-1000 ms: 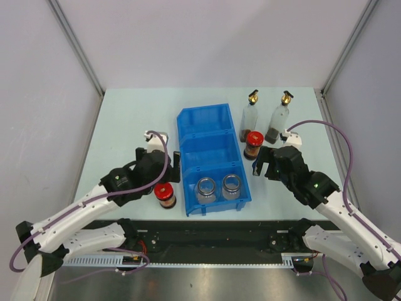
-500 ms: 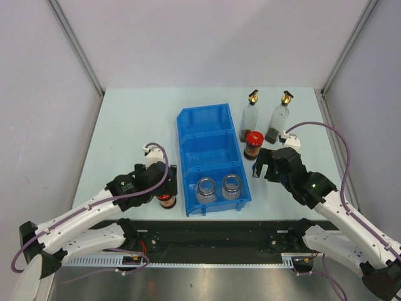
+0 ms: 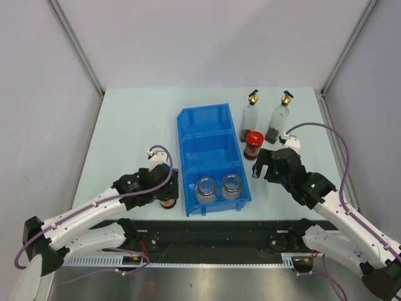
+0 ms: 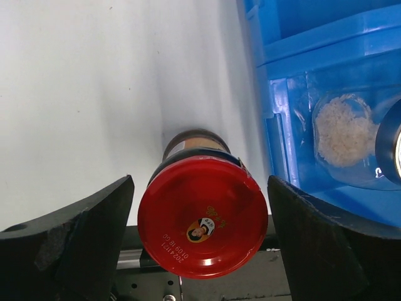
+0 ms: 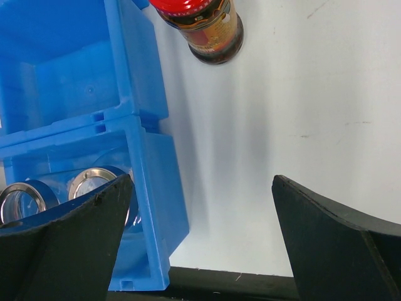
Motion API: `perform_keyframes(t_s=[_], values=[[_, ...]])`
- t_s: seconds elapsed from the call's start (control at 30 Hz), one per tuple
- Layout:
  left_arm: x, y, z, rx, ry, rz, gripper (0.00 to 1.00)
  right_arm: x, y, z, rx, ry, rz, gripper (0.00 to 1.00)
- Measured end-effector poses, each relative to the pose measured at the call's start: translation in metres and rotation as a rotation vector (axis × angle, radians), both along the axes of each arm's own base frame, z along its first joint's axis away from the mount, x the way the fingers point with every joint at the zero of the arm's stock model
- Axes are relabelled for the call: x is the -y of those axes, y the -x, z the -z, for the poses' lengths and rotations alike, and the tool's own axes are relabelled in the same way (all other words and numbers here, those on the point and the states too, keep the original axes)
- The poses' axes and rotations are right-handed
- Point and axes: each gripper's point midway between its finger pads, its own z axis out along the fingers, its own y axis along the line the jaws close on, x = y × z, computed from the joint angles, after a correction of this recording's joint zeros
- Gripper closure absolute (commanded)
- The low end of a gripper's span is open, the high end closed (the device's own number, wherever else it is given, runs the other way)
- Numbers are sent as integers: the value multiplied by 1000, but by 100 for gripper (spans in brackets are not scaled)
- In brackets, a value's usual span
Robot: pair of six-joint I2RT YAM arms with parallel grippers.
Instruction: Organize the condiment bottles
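A brown red-lidded jar (image 4: 202, 216) stands on the table left of the blue bin, near the front edge (image 3: 166, 202). My left gripper (image 4: 200, 188) is open and straddles this jar, with a gap on each side. A second red-lidded jar (image 3: 253, 145) stands right of the bin, beyond my right gripper (image 3: 263, 165), which is open and empty over bare table (image 5: 200, 238); that jar also shows in the right wrist view (image 5: 203, 25). Two tall clear bottles with gold spouts (image 3: 249, 118) (image 3: 278, 122) stand behind it. Two silver-lidded jars (image 3: 205, 189) (image 3: 231, 185) sit in the bin's nearest compartment.
The blue three-compartment bin (image 3: 210, 119) lies in the middle of the table; its middle and far compartments hold nothing. Its right wall (image 5: 150, 144) is close to my right gripper's left finger. The black front rail (image 3: 213, 229) runs just below the left jar.
My left gripper has moved back toward the front edge and down around the red-lidded jar. The right arm has barely moved.
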Motion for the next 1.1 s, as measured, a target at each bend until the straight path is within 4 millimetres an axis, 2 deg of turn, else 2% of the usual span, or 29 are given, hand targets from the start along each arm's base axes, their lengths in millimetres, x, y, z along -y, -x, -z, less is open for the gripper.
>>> perform_keyframes(t_s=[0.2,0.23,0.27,0.3,0.33,0.6,0.73,1.0,1.1], values=[[1,4,4,-11,25,3,51,0,0,0,-1,-3,2,0],[1,5,3,-10,26,7,64,0,0,0,-1,-2,2,0],[0,5,4,-8,24,11,71,0,0,0,-1,-2,2,0],[0,5,3,-8,26,11,91,0,0,1,-1,-2,2,0],[0,5,3,-7,27,12,100,0,0,1,-3,-2,3,0],[0,5,2,-13,-11,53,100,0,1,3,-7,0,4,0],[6,-5,-13,2,-60,121,100,1,1,4,-8,1,5,0],[46,-69,-99,171,-57,197,100,1,1,4,-6,3,3,0],[57,-88,-122,223,-47,208,100,3,1,2,1,2,5,0]])
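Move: The red-lidded condiment jar already stands between the left hand's open fingers, its middle roughly 1 cm back and 3 cm below that hand. From that hand, the nearer clear jar in the blue tray is about 13 cm right and 2 cm ahead; the tray's empty middle compartment lies around 14 cm right, 15 cm ahead and 7 cm below. From the right hand, the red-lidded jar is some 35 cm left, 7 cm back and 9 cm lower. The red-lidded jar is gripped just under its lid as the left hand's fingers close from nearly wide open and stop on it. After a brief hold the hand carries it up some 12 cm, forward about 9 cm and rightward about 6 cm towards the tray's middle compartment, gathering speed, while the wrist turns slightly clockwise and the fingertips tip forward and up. ##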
